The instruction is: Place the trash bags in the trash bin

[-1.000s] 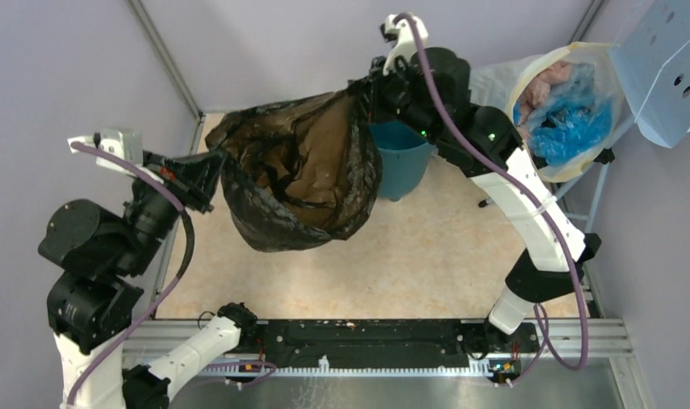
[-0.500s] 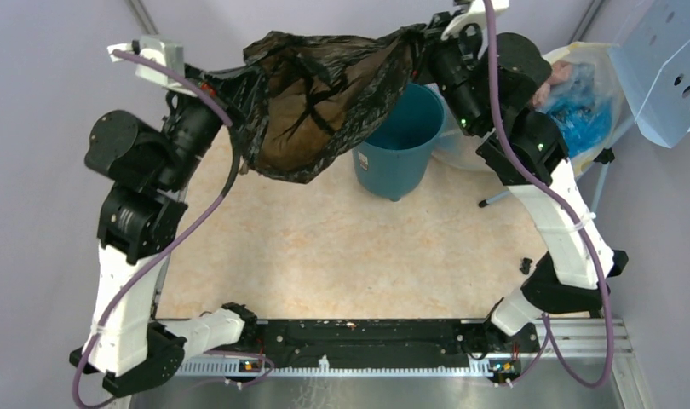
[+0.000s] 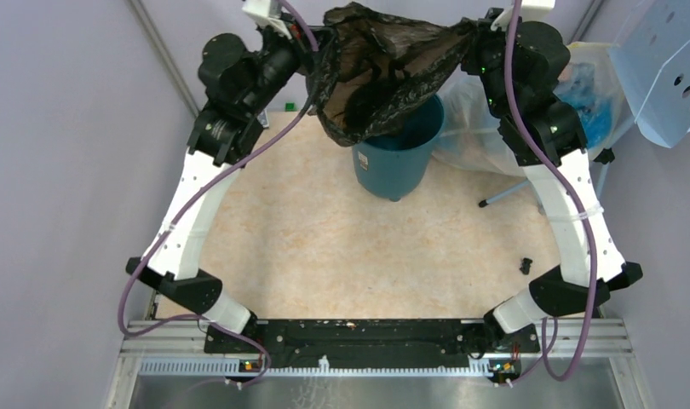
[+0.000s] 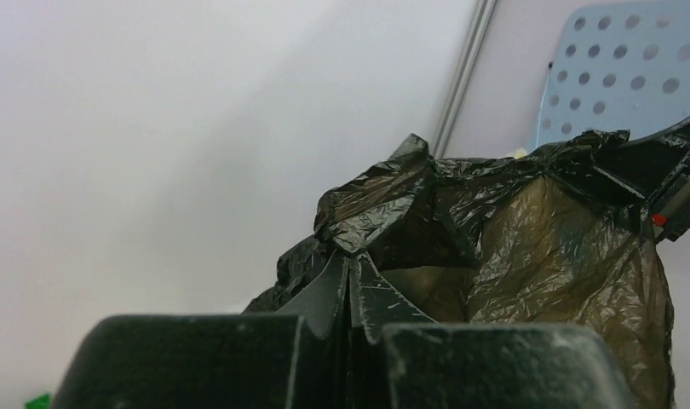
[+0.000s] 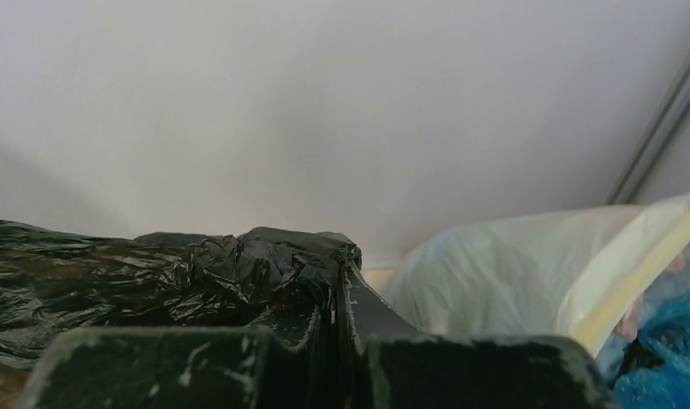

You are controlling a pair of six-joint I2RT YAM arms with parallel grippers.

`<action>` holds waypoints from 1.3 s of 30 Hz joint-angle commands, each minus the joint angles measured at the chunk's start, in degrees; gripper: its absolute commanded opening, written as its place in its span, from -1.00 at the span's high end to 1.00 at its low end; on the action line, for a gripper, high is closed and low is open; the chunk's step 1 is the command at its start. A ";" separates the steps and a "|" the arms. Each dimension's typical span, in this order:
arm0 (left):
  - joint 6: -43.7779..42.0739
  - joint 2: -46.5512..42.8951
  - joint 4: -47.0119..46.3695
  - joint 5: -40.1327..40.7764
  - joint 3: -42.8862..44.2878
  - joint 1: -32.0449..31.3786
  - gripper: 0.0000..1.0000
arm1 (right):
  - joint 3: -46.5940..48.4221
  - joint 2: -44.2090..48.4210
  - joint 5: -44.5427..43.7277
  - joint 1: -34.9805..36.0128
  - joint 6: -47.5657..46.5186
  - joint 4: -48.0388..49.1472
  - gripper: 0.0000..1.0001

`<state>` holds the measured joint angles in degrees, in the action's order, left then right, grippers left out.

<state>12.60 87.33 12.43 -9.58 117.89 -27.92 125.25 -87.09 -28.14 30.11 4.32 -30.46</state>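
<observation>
The black crinkled trash bag [image 3: 384, 72] hangs stretched between both grippers at the back of the table, its lower end dipping over the near-left rim of the teal trash bin [image 3: 401, 158]. My left gripper [image 3: 318, 38] is shut on the bag's left edge, the film [image 4: 529, 247] bunched past its tips [image 4: 350, 264]. On the opposite side, my right gripper [image 3: 468, 32] is shut on the right edge, with black plastic [image 5: 154, 273] gathered at its tips [image 5: 335, 274]. The bin's left part is hidden behind the bag.
A large translucent whitish sack [image 3: 572, 89] with blue and pink contents stands right of the bin, also seen in the right wrist view [image 5: 529, 273]. A perforated blue panel [image 3: 665, 68] is at the far right. A small dark piece [image 3: 526, 265] lies on the beige tabletop [image 3: 367, 256].
Both arms have carried the bag up and to the right, from left of the bin to above it. The left arm swung far toward the back; the bag's bottom now overlaps the bin's mouth.
</observation>
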 commanded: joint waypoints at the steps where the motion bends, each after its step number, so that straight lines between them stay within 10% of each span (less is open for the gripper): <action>1: 2.59 2.78 -3.79 -3.27 1.99 0.23 1.00 | -5.06 4.02 3.60 -3.64 4.26 0.26 1.00; 18: 14.12 14.15 -7.66 -12.28 5.17 1.23 1.00 | 2.08 1.47 15.33 -24.40 13.72 -9.60 1.00; 39: 17.19 0.77 -3.88 -2.20 -10.39 7.78 1.00 | 0.35 -4.38 37.12 -15.34 15.35 -12.33 1.00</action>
<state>28.91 93.06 11.99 -12.71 109.65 -20.99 123.09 -89.47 5.32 13.19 19.31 -41.47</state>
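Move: Ahead and well below the two closed grippers, which already hold the black trash bag's mouth stretched between them, stands the trash bin. From the left hand its middle lies about 10 cm ahead, 19 cm right and 45 cm down; from the right, roughly 9 cm ahead, 13 cm left and 42 cm down. A big clear bag sits some 13 cm ahead and 20 cm right of the right hand, 35 cm lower. Lowering the stretched trash bag towards the bin, both hands keep their pinch and swing right, then back left to about where they began sideways. The left sinks about 10 cm while going forward some 8, tipping 20 degrees down; the right swings wider, about 12 cm out, ending some 7 cm lower, tipped down and turned counter-clockwise. ##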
